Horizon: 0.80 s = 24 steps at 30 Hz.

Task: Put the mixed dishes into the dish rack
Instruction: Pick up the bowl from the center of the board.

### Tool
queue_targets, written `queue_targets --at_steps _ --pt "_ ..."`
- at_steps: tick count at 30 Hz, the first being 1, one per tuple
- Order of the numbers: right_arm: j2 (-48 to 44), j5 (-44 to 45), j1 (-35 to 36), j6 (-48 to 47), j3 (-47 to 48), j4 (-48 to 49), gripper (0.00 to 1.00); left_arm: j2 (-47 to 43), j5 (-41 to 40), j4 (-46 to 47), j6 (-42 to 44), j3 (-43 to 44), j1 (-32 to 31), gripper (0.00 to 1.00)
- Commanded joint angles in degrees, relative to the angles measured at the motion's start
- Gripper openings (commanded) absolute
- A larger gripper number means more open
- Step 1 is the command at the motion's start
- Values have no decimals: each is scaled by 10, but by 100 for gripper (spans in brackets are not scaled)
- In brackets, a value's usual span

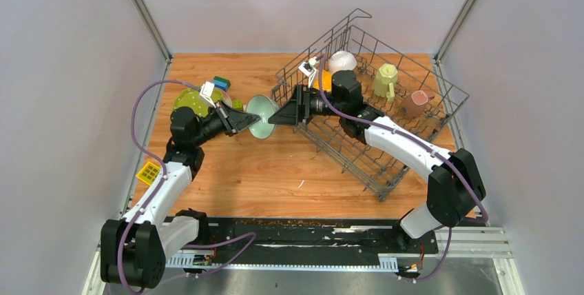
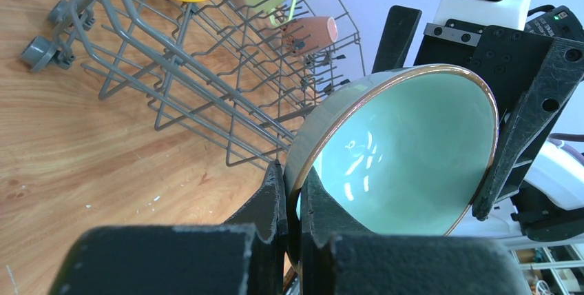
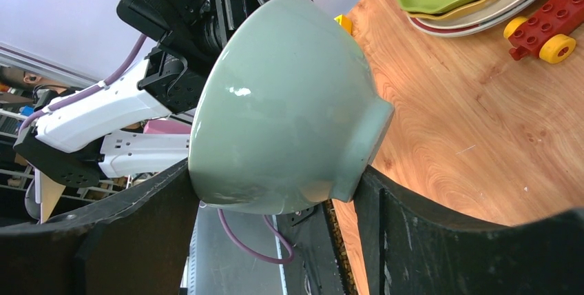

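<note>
A pale-green bowl (image 1: 260,117) with a brown rim hangs above the table between both arms. My left gripper (image 1: 246,123) is shut on its rim, one finger inside and one outside (image 2: 293,181). My right gripper (image 1: 281,115) reaches out from the dish rack (image 1: 386,164), and its fingers press the bowl's outer wall (image 3: 282,102) and foot from both sides. The rack holds a white bowl (image 1: 342,60), a yellow bowl (image 1: 322,80), a pale-green mug (image 1: 386,80) and a pink mug (image 1: 416,102). Behind the left arm lies a plate stack (image 1: 193,100), lime-green dotted plate on top.
Toy blocks (image 1: 220,83) sit by the plate stack, and a yellow block (image 1: 148,171) lies near the left edge. A red wheeled toy (image 3: 540,29) lies beside the plates. The rack's tall wire side (image 2: 172,67) stands close to the bowl.
</note>
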Motion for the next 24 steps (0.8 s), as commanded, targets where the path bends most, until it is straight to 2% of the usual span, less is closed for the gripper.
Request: queue_targets --at_steps 1,4,7,10,20,24 --pt "-8 -10 5 -11 26 23 41 -9 1 24 6 25 -5 3" --pt "-8 -6 5 -14 26 18 38 -9 2 21 7 25 -5 11" --pt "-9 -4 5 -16 26 18 36 -9 1 18 10 25 -5 14" --pt "-11 0 5 -19 25 17 33 -10 1 12 11 26 -5 23" --pt "-22 24 5 -27 12 15 29 -9 -2 -4 19 30 -5 44" --pt "-25 33 5 -31 10 13 28 -11 -4 -26 27 36 -5 49"
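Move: The mint bowl is held between both hands. Its middle is about 5 cm above and 2 cm ahead of the left hand, whose fingers pinch the rim, and some 3 cm ahead and 3 cm left of the right hand. From the left hand, the red toy stands roughly 13 cm ahead and 10 cm left, and the green plate 18 cm ahead and 24 cm left. The yellow bowl in the rack lies some 29 cm ahead and 17 cm right of the right hand; toy, plate and yellow bowl are all about 20 cm or more below. Staying nearly in place, the left hand spreads its shut fingers to about half open on either side of the bowl's rim, ending its pinch. The right hand keeps the bowl clamped between rim and foot at an unchanged opening, and late on sinks slowly by about 1 cm with hardly any turn. ##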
